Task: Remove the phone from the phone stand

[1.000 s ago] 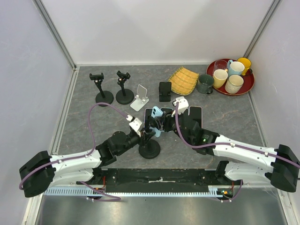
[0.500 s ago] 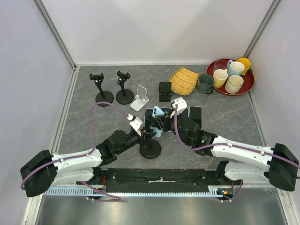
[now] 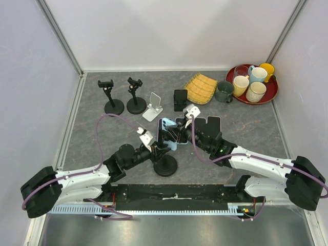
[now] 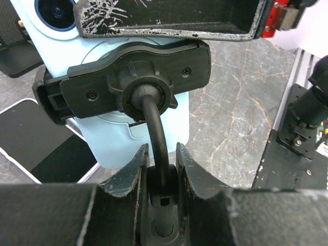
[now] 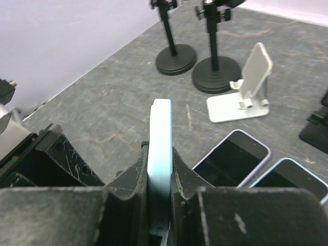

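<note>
The light blue phone (image 3: 166, 134) sits in the clamp (image 4: 128, 84) of the black phone stand (image 3: 165, 165), mid-table. In the left wrist view the phone (image 4: 136, 141) shows its back and camera, with the clamp arms on both its sides. My left gripper (image 4: 162, 164) is shut on the stand's thin stem, just below the clamp. From the right, my right gripper (image 5: 159, 169) is shut on the phone's edge (image 5: 160, 130), one finger (image 5: 134, 174) pressed flat on each face. From above, both grippers (image 3: 156, 150) (image 3: 177, 134) meet at the stand.
Two black clamp stands (image 3: 114, 97) (image 3: 136, 97), a white folding stand (image 3: 153, 106) and a black stand (image 3: 180, 99) line the back. Dark phones (image 3: 212, 124) lie flat by the right arm. Woven mats (image 3: 201, 88), a green mug (image 3: 224, 91) and a red tray (image 3: 271, 94) of mugs fill the back right.
My right gripper has closed onto the phone's edge. The phone and clamp have shifted slightly left and toward the front with both arms. The left gripper kept its hold on the stem.
</note>
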Motion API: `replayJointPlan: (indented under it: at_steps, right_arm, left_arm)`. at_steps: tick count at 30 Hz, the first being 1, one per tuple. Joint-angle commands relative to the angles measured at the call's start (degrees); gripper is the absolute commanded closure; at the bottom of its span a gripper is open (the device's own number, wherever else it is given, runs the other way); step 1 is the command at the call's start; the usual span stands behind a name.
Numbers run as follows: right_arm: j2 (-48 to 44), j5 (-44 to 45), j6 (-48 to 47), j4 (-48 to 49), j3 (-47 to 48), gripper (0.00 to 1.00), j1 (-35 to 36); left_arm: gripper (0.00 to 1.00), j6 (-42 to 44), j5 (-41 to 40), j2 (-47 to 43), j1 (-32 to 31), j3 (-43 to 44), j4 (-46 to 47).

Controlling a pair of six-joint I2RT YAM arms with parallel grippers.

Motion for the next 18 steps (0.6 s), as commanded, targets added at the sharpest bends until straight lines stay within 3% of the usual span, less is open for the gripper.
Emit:
replayJointPlan:
  at_steps: [1,11,18]
  right_arm:
    - [-2.0,-9.9,-4.4,-0.4,-0.8,1.0,-5.5]
    - [-6.5,-17.8,-6.1,-5.1,-2.4,1.0,-13.3]
    - [-10.5,-15.7,-5.5,-12.0,0.0,1.0,-13.4]
  left_arm:
    - [0.98,-2.3,7.7,-7.0,-2.0,-3.1,-2.6]
    - [0.98,-5.1,4.2,-16.6,1.7,-6.0,-9.9]
    - [0.98,-3.8,-2.8,-19.2,2.0,-4.7,-13.7]
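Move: The left hand grips the phone stand's stem; the light blue phone in its clamp lies about 4 cm ahead, 4 cm right and 6 cm above. The right hand already pinches that phone, with the clamp some 3 cm back, 1 cm left and 3 cm below. On the table about 22 cm under the right hand, the leftmost flat phone is roughly 15 cm ahead and 4 cm left, the second 16 cm ahead and 4 cm right. Pulling apart from the left hand, the right hand first eases back 1 to 2 cm, twisting about 10 degrees counter-clockwise, then swings sharply right and down, ending about 5 cm right and 3 cm lower with the blue phone still pinched. The left hand keeps hold of the stem and draws the stand about 3 cm left and 2 cm back, away from the phone. ##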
